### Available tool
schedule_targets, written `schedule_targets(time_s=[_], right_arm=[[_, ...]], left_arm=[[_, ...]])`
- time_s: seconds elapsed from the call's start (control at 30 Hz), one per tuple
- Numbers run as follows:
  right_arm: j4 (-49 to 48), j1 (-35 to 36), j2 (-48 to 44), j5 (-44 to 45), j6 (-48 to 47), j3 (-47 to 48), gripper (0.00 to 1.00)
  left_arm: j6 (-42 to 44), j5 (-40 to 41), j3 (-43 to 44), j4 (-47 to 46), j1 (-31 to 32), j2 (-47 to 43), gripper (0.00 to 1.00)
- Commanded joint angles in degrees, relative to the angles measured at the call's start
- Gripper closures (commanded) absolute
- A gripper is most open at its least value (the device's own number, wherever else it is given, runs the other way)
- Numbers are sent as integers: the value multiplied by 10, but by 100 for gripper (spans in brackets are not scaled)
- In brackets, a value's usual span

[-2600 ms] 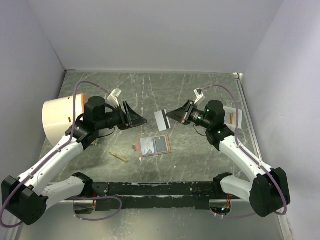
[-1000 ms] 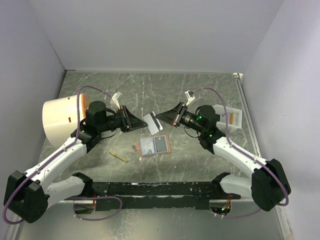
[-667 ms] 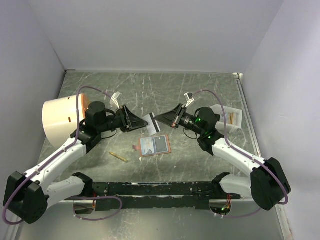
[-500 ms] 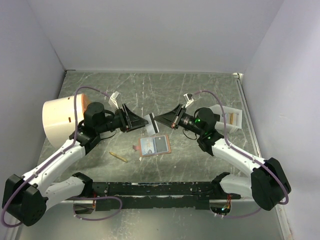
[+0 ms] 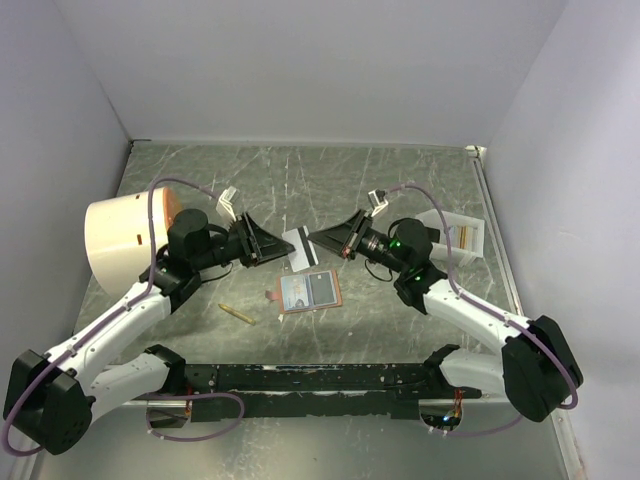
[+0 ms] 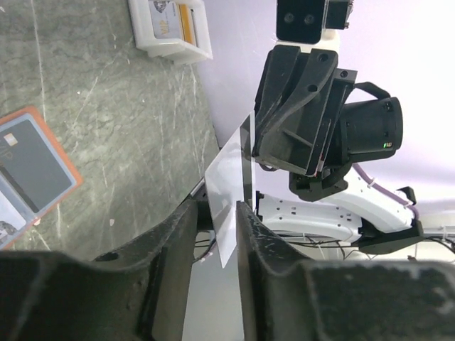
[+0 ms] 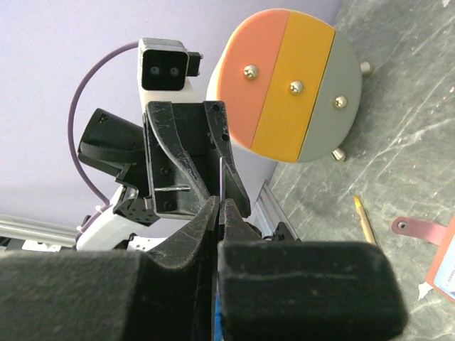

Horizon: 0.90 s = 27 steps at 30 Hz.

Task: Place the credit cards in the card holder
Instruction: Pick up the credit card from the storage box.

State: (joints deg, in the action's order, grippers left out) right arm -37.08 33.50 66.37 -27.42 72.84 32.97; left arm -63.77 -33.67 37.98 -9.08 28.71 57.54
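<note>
A whitish credit card (image 5: 301,247) with a dark stripe hangs in the air between the two arms, above the table. My right gripper (image 5: 320,240) is shut on its right edge; in the right wrist view the card's thin edge (image 7: 222,177) sticks out past the closed right gripper (image 7: 219,206). My left gripper (image 5: 284,245) faces it, open, its jaws on either side of the card's (image 6: 229,181) free end, with a gap still showing at the left finger (image 6: 181,227). The tan-brown card holder (image 5: 310,291) lies open on the table below, a bluish card showing in it.
A big cream cylinder (image 5: 120,240) stands by the left arm, its coloured end (image 7: 291,85) facing right. A pencil (image 5: 237,313) lies left of the card holder. A white tray (image 5: 462,232) with papers sits at the right.
The right gripper carried the card left toward the left gripper. The left gripper barely moved, and its jaws now straddle the card's end; they widened, then narrowed a little.
</note>
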Motion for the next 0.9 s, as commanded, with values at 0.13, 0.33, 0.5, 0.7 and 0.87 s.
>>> schedule_targets(time_s=[0.13, 0.33, 0.5, 0.7, 0.87], right_arm=[[-24, 12, 18, 4, 7, -17, 100], [51, 12, 4, 19, -45, -18, 92], [242, 10, -2, 66, -184, 33, 65], [347, 8, 16, 110, -289, 56, 55], [428, 7, 81, 133, -362, 90, 54]], left_arm=[[-19, -16, -17, -71, 0, -15, 82], [-10, 2, -31, -61, 0, -27, 93], [46, 29, -15, 38, 0, -28, 93], [88, 47, -19, 95, 0, 4, 93], [106, 43, -24, 95, 1, 52, 93]])
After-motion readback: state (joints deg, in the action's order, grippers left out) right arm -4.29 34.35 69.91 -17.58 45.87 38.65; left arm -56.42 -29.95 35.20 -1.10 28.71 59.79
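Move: Between the two grippers hangs the credit card, still pinched by the right hand: its middle is about 3 cm right of the left hand point and level with it, and 3 cm left, 2 cm back and 1 cm below the right one. Below lies the open card holder, from the left hand about 2 cm ahead, 5 cm right and 23 cm down. The yellow pen lies on the table 12 cm left and 3 cm back of the left hand. Closing its half-open fingers on the near end of the credit card, the left hand pinches it almost in place; only then does the right hand open and let go. Both then sink, the left about 6.5 cm with the card towards the holder, the right nearly 12 cm, backing slightly to the right, its fingers tipping down some 30 degrees. ##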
